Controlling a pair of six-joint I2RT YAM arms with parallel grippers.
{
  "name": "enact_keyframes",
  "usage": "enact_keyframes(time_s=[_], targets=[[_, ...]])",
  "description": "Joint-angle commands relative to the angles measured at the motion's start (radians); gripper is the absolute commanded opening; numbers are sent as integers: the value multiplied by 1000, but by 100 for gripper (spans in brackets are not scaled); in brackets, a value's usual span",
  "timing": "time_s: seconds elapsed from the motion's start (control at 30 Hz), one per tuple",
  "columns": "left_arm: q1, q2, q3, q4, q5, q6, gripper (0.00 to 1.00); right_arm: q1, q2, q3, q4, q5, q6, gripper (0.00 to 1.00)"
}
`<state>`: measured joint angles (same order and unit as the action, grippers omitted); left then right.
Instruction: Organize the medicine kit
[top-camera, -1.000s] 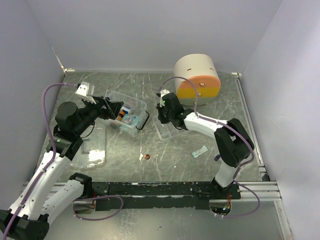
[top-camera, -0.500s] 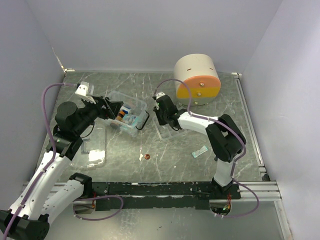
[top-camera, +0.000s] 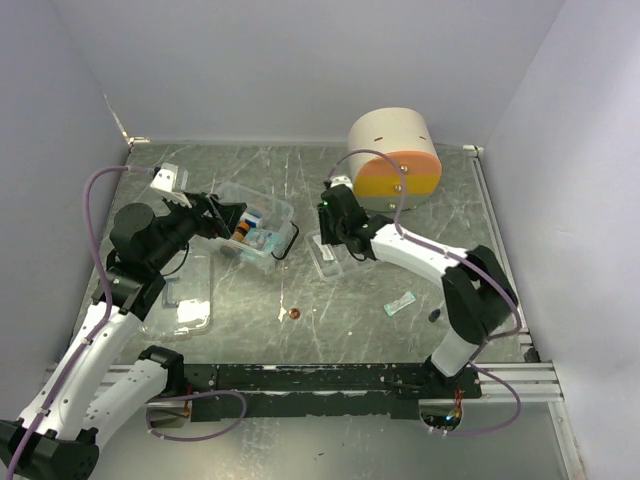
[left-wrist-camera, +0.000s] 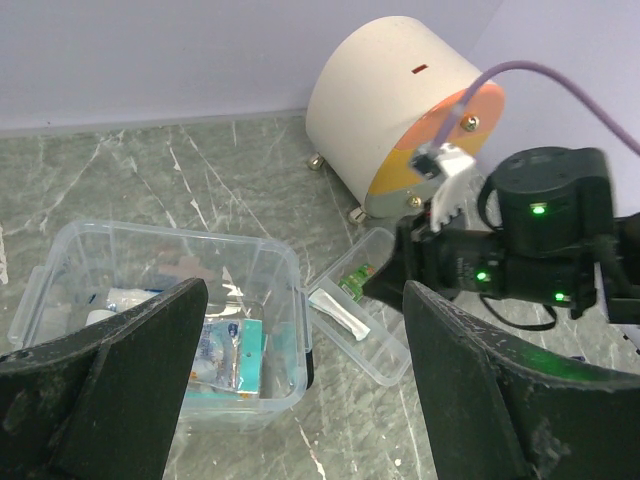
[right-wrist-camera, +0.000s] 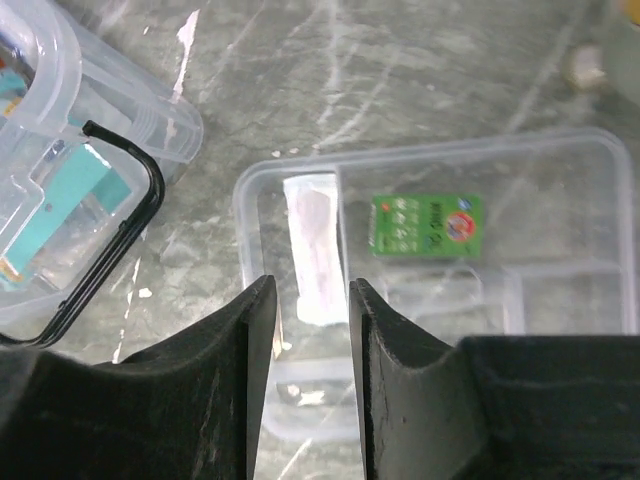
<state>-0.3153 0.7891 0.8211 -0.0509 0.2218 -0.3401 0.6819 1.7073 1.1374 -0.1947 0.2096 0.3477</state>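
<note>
The medicine kit's clear box (top-camera: 262, 205) stands left of centre with packets inside and its black handle (right-wrist-camera: 140, 232) hanging at its right end. My left gripper (left-wrist-camera: 305, 295) hovers wide open just left of the box, with nothing between its fingers. The clear divided tray (top-camera: 322, 266) lies to the right of the box. A white strip (right-wrist-camera: 312, 255) and a green packet (right-wrist-camera: 425, 225) lie in the tray. My right gripper (right-wrist-camera: 310, 290) hangs right above the strip, its jaws apart and gripping nothing.
A beige rounded cabinet (top-camera: 385, 135) with an orange and yellow front stands at the back right. A clear lid (top-camera: 180, 310) lies at the front left. A small brown item (top-camera: 293, 313), a teal packet (top-camera: 400, 304) and a small dark item (top-camera: 434, 316) lie in front.
My right gripper's jaws have opened over the tray and the arm has shifted slightly right. The left arm has not moved.
</note>
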Motion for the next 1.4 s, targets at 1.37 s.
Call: enact_keyframes(time_s=[1.37], targets=[[12,-20,-11,19,5,-4,90,-98,-493,-551,-505,357,1071,32]])
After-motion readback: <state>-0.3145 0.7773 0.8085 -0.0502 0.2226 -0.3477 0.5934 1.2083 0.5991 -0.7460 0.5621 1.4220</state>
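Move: My empty right hand is going for the teal-ended packet flat on the table, about 21 cm to its right, 15 cm back towards my base and some 9 cm below. The dark blue bottle stands about 10 cm farther right of that packet and 4 cm nearer my base. The white packet in the tray lies almost under this hand, about 1 cm ahead and 1 cm left. From my left hand the teal-ended packet is roughly 43 cm right, 8 cm back and 33 cm below. I lift my right hand clear of the tray by about 3 cm, then sweep it some 20 cm right and 16 cm back while the wrist turns about 65 degrees clockwise and tips the fingers steeper. From there I sink close over the teal-ended packet, ending about 6 cm lower than I began, fingers still part open and not yet gripping. ##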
